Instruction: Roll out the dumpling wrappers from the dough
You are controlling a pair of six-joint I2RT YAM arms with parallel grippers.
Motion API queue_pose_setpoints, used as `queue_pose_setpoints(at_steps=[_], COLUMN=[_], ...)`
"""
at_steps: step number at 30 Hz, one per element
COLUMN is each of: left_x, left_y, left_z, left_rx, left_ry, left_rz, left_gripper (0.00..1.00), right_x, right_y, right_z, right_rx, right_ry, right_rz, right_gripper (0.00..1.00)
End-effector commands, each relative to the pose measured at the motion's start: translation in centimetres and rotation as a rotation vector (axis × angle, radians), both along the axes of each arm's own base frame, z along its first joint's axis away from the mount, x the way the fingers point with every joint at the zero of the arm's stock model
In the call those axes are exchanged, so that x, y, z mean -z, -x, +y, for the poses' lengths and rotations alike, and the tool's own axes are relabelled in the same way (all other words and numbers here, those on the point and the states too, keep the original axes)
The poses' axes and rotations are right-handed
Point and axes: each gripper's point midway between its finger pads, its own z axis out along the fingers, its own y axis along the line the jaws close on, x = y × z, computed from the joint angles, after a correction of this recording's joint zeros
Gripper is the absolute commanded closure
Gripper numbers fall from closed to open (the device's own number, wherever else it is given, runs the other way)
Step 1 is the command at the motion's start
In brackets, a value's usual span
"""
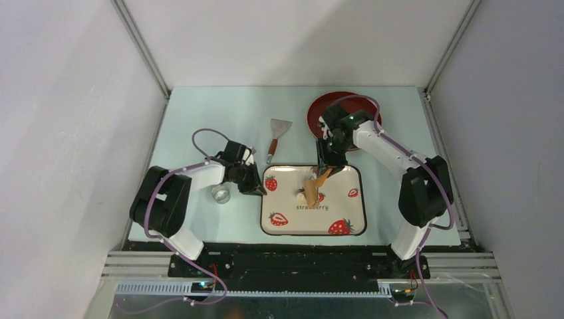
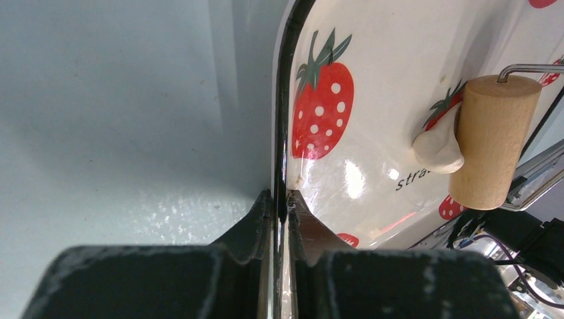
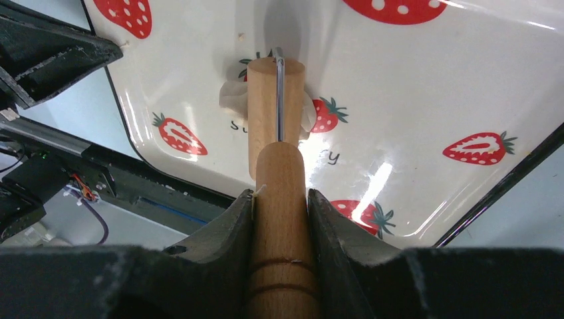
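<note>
The dough [image 2: 437, 147] is a small pale lump on the strawberry-print tray [image 1: 346, 179], squeezed under the drum of a wooden roller [image 3: 263, 113]. My right gripper [image 3: 279, 194] is shut on the roller's wooden handle [image 3: 281, 226] and holds it tilted down onto the dough [image 3: 231, 100]. At the tray's left side, my left gripper [image 2: 280, 197] is shut on the black rim [image 2: 284, 100], one finger inside and one outside. From above, the roller [image 1: 311, 193] lies near the tray's middle. The dumpling wrappers are out of view.
A red plate [image 1: 319, 109] sits at the back, partly covered by the right arm. A scraper with a wooden handle [image 1: 278, 129] lies behind the tray. A clear glass cup [image 1: 221, 194] stands left of the tray, beside the left arm.
</note>
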Motion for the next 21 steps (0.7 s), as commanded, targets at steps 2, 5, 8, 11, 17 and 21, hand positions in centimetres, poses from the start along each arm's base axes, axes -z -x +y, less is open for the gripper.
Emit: queue_pose_setpoints(at_steps=[2, 5, 8, 11, 17, 21], left_x=[3.3, 3.2, 3.2, 3.1, 3.2, 3.0], left_y=[1.5, 1.4, 1.3, 1.2, 1.2, 1.1], left_z=[2.1, 2.2, 2.2, 2.3, 2.3, 2.3], left_rx=[0.035, 0.037, 0.041, 0.048, 0.068, 0.075], left_ry=[-0.144, -0.147, -0.150, -0.156, -0.161, -0.164], left_rz=[0.044, 0.037, 0.031, 0.028, 0.030, 0.022], left_gripper=[1.00, 1.00, 1.00, 1.00, 1.00, 1.00], right_x=[-2.0, -1.9, -1.9, -2.6, -4.9, -6.7], right_y=[-3.0, -2.9, -2.9, -2.8, -2.6, -2.5], right_z=[-2.3, -3.7, -4.6, -4.8, -3.9, -2.4], right_rx=[0.022, 0.022, 0.019, 0.005, -0.049, -0.095], right_ry=[0.032, 0.101, 0.142, 0.139, 0.057, -0.035], right_rz=[-0.189, -0.207, -0.232, -0.263, -0.345, -0.400], right_gripper=[1.00, 1.00, 1.00, 1.00, 1.00, 1.00])
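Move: The dough lies about 4 cm to the left of the right hand, 3 cm back and 12 cm below, on the tray; this hand already holds the roller over it. The tray's right rim is some 11 cm to the right of this hand and 4 cm back, and the red plate about 19 cm ahead and 6 cm to its right. From the left hand, which grips the tray's left rim, the dough is roughly 13 cm to the right and 1 cm back, about level in height. The dough is left behind: the right hand carries the roller off it, some 4.5 cm to the right with a slight reach forward, climbing nearly 3 cm, most of that at the end. The fingers keep their hold on the handle while their tips swing forward about 15 degrees. The left gripper stays pinched on the tray's left rim. ##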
